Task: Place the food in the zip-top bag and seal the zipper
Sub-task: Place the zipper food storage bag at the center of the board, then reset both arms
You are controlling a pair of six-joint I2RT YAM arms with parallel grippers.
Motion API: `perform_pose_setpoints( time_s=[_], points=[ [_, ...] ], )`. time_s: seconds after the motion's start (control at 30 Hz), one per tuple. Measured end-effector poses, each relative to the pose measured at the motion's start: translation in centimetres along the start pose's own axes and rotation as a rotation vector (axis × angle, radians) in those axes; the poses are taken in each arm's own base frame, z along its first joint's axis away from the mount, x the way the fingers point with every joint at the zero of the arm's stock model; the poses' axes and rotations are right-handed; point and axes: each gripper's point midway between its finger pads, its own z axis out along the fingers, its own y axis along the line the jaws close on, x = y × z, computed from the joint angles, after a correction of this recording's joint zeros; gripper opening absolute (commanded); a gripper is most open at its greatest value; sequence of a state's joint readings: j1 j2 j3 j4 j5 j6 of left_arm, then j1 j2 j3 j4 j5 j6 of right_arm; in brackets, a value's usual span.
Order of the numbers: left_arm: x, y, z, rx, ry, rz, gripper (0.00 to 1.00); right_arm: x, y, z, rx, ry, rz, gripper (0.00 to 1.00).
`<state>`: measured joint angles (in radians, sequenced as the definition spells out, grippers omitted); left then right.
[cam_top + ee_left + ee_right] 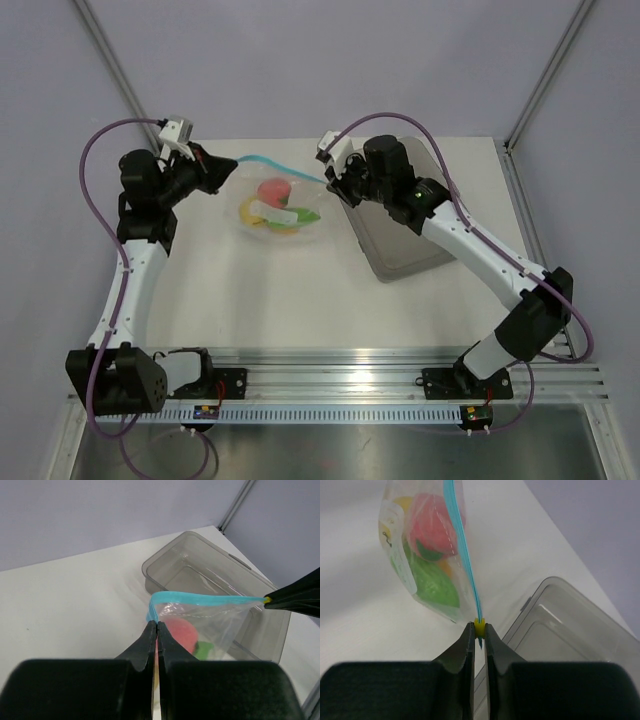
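The zip-top bag (278,212) hangs clear and crinkly between my two grippers, its lower part clear of the table. Inside it is the food: a red-pink piece (273,189), a yellow one (254,211) and a green one (306,215). The light blue zipper (280,167) runs taut along the bag's top edge. My left gripper (157,624) is shut on the bag's corner at the zipper's left end. At the other end my right gripper (479,627) is shut on the zipper's small yellow slider (479,625). The zipper (462,545) looks pressed together along its length.
A grey translucent tray (405,258) lies on the table right of the bag, under my right arm. In the left wrist view this tray (210,562) sits just behind the bag. Metal frame posts stand at the table's back corners.
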<state>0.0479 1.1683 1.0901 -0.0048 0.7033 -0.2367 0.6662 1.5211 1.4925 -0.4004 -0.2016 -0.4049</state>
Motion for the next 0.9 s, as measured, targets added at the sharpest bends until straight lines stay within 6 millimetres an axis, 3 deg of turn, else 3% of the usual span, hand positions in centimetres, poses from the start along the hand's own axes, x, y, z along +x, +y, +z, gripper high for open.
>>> perform_pose_setpoints(
  time_s=[0.07, 0.1, 0.13, 0.17, 0.2, 0.23, 0.3, 0.33, 0.5, 0.6, 0.63, 0.7, 0.9],
  points=[
    [-1.1, 0.3, 0.3, -0.01, -0.017, 0.011, 0.03, -1.0, -1.0, 1.5, 0.023, -0.029, -0.015, 0.03],
    [-1.6, 0.5, 0.3, -0.017, -0.028, 0.019, 0.16, -1.2, -1.1, 1.9, 0.025, -0.039, -0.019, 0.07],
    [-1.9, 0.5, 0.3, -0.019, -0.034, 0.027, 0.37, -1.4, -1.2, 2.1, 0.027, -0.047, -0.023, 0.1],
    [-2.2, 0.6, 0.1, -0.022, -0.041, 0.036, 0.77, -1.4, -1.1, 2.3, 0.021, -0.051, -0.025, 0.17],
    [-2.4, 0.7, 0.0, -0.023, -0.046, 0.037, 0.93, -1.4, -0.9, 2.5, 0.013, -0.057, -0.027, 0.26],
    [-2.5, 0.8, -0.3, -0.027, -0.046, 0.034, 0.99, -1.5, -0.6, 2.5, 0.004, -0.066, -0.03, 0.44],
    [-2.2, 1.0, -0.9, -0.044, -0.05, 0.022, 0.99, -0.8, 0.4, 2.5, -0.019, -0.078, -0.039, 0.55],
    [-1.8, 1.0, -1.4, -0.053, -0.051, 0.015, 0.99, -0.2, 1.6, 2.3, -0.047, -0.076, -0.043, 0.7],
    [0.0, -0.1, -4.5, -0.111, -0.072, 0.005, 0.99, 3.7, 7.8, 0.6, -0.188, -0.034, -0.031, 0.73],
    [-0.9, -1.3, -6.0, -0.13, -0.108, 0.03, 0.99, 5.3, 9.2, -1.1, -0.203, -0.022, 0.004, 0.75],
    [-1.2, -1.6, -6.3, -0.135, -0.119, 0.036, 0.99, 5.5, 9.1, -1.8, -0.188, -0.022, 0.019, 0.8],
    [-1.4, -1.7, -6.8, -0.152, -0.124, 0.027, 0.99, 5.5, 8.5, -3.1, -0.13, -0.024, 0.062, 0.99],
    [0.9, -0.2, -6.9, -0.243, -0.055, -0.128, 0.99, 5.1, 2.0, -6.8, 0.286, 0.058, 0.315, 1.0]
  ],
)
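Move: My two hands hold the food bag's zipper by its ends, food hanging below. The open patch of board where it goes is about 6 cm ahead of my left hand, 4 cm to its right and 33 cm below. From my right hand that patch lies some 9 cm ahead, 16 cm left and 28 cm down; the hanging food is about 6 cm ahead, 11 left, 12 below, and the grey bin roughly 14 ahead, 20 right, 25 below. Carrying on the forward swing a last 1–2 cm, I open both hands over the board to let the zipper go. My left hand then backs off some 7 cm and drifts left; my right draws back about 11 cm while sinking, then swings right away from the bag, rising a little and turning clockwise some 30 degrees. ##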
